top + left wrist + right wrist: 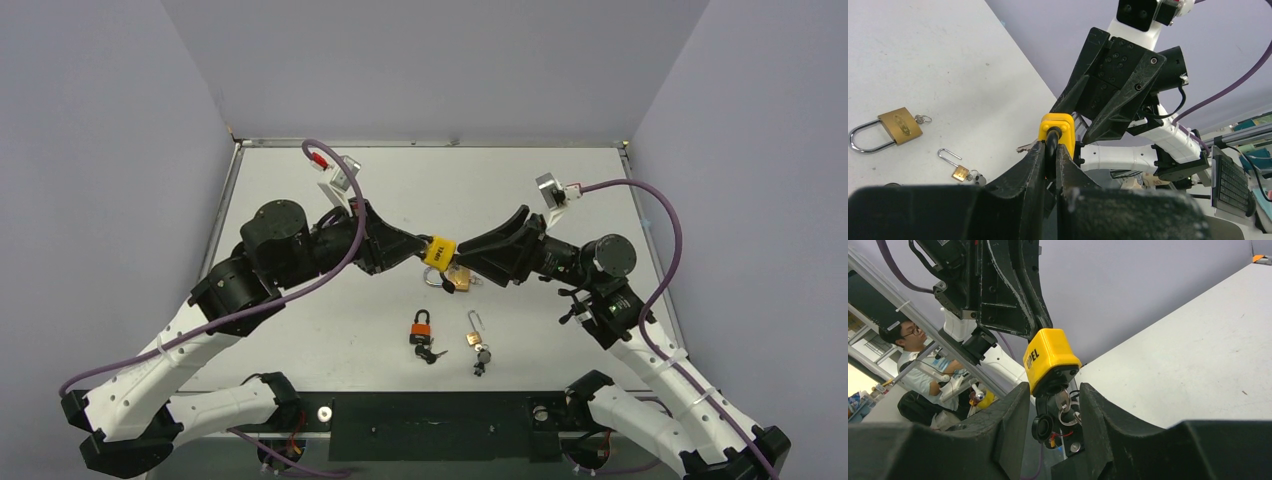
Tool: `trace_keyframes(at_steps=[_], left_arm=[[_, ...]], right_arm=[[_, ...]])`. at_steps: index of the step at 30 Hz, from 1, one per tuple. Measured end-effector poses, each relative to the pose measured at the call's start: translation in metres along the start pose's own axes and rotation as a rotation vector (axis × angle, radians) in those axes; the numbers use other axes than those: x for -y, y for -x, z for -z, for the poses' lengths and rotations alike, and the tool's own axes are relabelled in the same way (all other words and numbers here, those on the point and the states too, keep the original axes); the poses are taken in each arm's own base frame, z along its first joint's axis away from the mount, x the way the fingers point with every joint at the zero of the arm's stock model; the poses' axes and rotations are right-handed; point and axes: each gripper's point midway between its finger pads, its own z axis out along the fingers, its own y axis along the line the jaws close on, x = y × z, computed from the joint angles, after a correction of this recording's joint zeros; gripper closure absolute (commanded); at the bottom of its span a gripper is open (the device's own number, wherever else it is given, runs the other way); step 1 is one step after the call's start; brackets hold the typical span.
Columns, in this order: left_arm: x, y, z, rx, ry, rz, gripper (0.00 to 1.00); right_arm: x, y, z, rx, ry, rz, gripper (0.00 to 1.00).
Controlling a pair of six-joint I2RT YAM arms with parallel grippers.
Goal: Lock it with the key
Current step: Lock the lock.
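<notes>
A yellow padlock [438, 250] hangs in the air over the middle of the table. My left gripper [420, 249] is shut on its black shackle [1052, 142], the yellow body [1057, 131] standing just past the fingertips. A silver key [1063, 400] with a ring sticks out of the lock's underside [1050, 357]. My right gripper [1054, 390] comes from the right, its two fingers standing on either side of the key. A gap shows between the left finger [1013, 410] and the key; the right finger [1093, 410] is close to the ring.
On the table below lie a brass padlock [458, 280], an orange padlock [422, 327] with keys, and a small brass padlock [473, 335] with its shackle open and a key beside it. The two arms meet nose to nose above them.
</notes>
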Motion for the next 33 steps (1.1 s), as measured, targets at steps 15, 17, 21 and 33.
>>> trace_keyframes(at_steps=[15, 17, 21, 33], left_arm=[[0.004, 0.009, 0.001, 0.013, -0.033, 0.044, 1.00], [0.003, 0.008, 0.001, 0.009, -0.034, 0.044, 1.00], [0.002, 0.009, 0.001, 0.008, -0.033, 0.047, 1.00], [-0.006, 0.010, 0.002, -0.002, -0.030, 0.049, 1.00]], right_arm=[[0.001, -0.008, -0.001, -0.020, 0.013, -0.008, 0.71], [0.001, -0.011, -0.003, -0.029, 0.017, -0.015, 0.74], [0.004, -0.015, -0.006, -0.043, 0.015, -0.023, 0.85], [0.006, -0.017, -0.005, -0.048, 0.005, -0.015, 1.00]])
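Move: The key's head sits just in front of the right fingertips, about 1 cm to their left and 2 cm below, level fore and aft. The yellow lock is about 4 cm left and 1 cm ahead of the right hand, at its height. The black cap dangles about 2 cm left, 1 cm back and 5 cm below. From the left hand, which grips the shackle, the key lies some 6 cm right, 1 cm back and 1 cm lower. The right fingertips pinch the key at the lock's underside, closing from about two-fifths open to almost shut once the hand has settled around it, sinking about 1.5 cm and easing 1 cm left towards the lock. The left hand keeps its grip on the shackle, first lifting about 1 cm, then sinking part-way back as it drifts forward and left. ##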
